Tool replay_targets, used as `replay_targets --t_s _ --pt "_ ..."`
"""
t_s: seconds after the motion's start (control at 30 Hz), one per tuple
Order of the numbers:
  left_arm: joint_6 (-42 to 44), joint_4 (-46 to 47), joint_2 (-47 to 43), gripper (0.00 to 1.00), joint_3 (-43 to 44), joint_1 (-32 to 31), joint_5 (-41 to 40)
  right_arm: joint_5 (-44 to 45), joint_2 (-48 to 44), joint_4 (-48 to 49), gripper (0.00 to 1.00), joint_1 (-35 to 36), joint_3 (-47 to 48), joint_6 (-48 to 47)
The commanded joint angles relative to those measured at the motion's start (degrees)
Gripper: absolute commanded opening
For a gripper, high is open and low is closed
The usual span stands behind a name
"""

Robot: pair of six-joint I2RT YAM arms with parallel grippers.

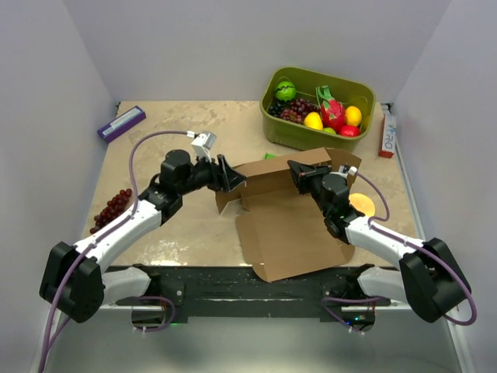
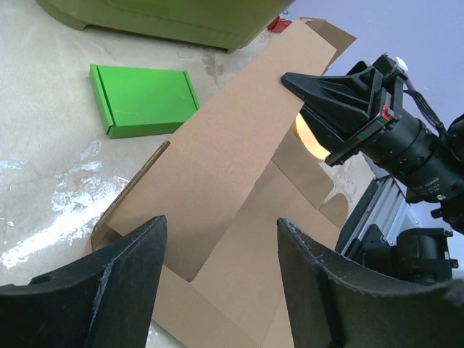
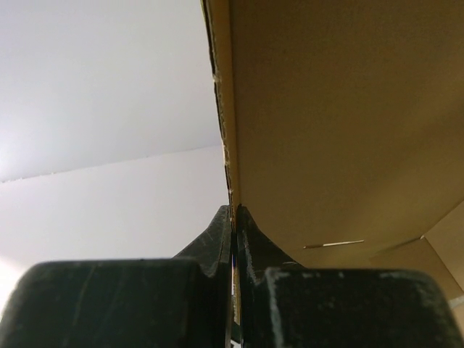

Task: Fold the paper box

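Note:
The paper box (image 1: pixel 287 225) is a brown cardboard sheet lying partly unfolded in the middle of the table, with its far panel (image 2: pixel 239 138) raised at a slant. My right gripper (image 1: pixel 299 172) is shut on the top edge of that raised panel (image 3: pixel 348 130), its fingertips (image 3: pixel 243 221) pressed together on the cardboard. My left gripper (image 2: pixel 221 239) hovers open at the box's left end, the fingers (image 2: pixel 123 290) spread wide over the cardboard and holding nothing. The right gripper (image 2: pixel 312 87) also shows in the left wrist view, at the panel's upper edge.
An olive-green bin (image 1: pixel 318 109) of fruit stands just behind the box. A small flat green box (image 2: pixel 141 98) lies between them. A purple item (image 1: pixel 121 123) sits at the back left, dark grapes (image 1: pixel 112 208) at the left edge, and a red-and-white box (image 1: pixel 387 134) at the right.

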Motion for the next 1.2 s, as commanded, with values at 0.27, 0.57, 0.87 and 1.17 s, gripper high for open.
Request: replay_targets --t_s 0.27,0.57,0.87,1.17 --pt "-3.2 9.9 7.4 0.66 2.6 -6.3 -1.8 1.7 0.2 -1.0 0.00 0.0 -0.3 -0.4" --pt "-2.6 7.4 7.2 0.66 1.7 -8.5 -7.6 2.1 -0.4 -1.5 0.00 0.0 -0.7 -0.3" --pt "-2.6 5.9 7.0 0.67 -0.7 -8.5 -9.9 2.4 -0.9 -1.9 0.00 -0.1 -1.2 -0.1" --pt "-2.9 7.7 13.1 0.67 2.7 -9.7 -7.2 2.5 -0.6 -2.4 0.00 -0.1 -0.7 -0.2"
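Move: The flap at the left end of the raised strip of the paper box is almost at my left fingertips, about 2 cm to their right, level in reach and some 3 cm lower. The green box lies on the table roughly 14 cm right and 6 cm ahead of my left hand, 13 cm down; the green bin stands beyond it, about 24 cm right and 22 cm ahead. From my right hand, pinching the strip, the flap is around 13 cm left, 3 cm back and slightly below. With its fingers staying part open, I push my left hand about 5 cm to the right against the box's left end flap, turning it inward towards my right hand. Most of the travel comes in one early stroke, then a tiny ease back and a short renewed push. My right hand keeps its pinch on the strip and stays put, giving less than 1 cm. ##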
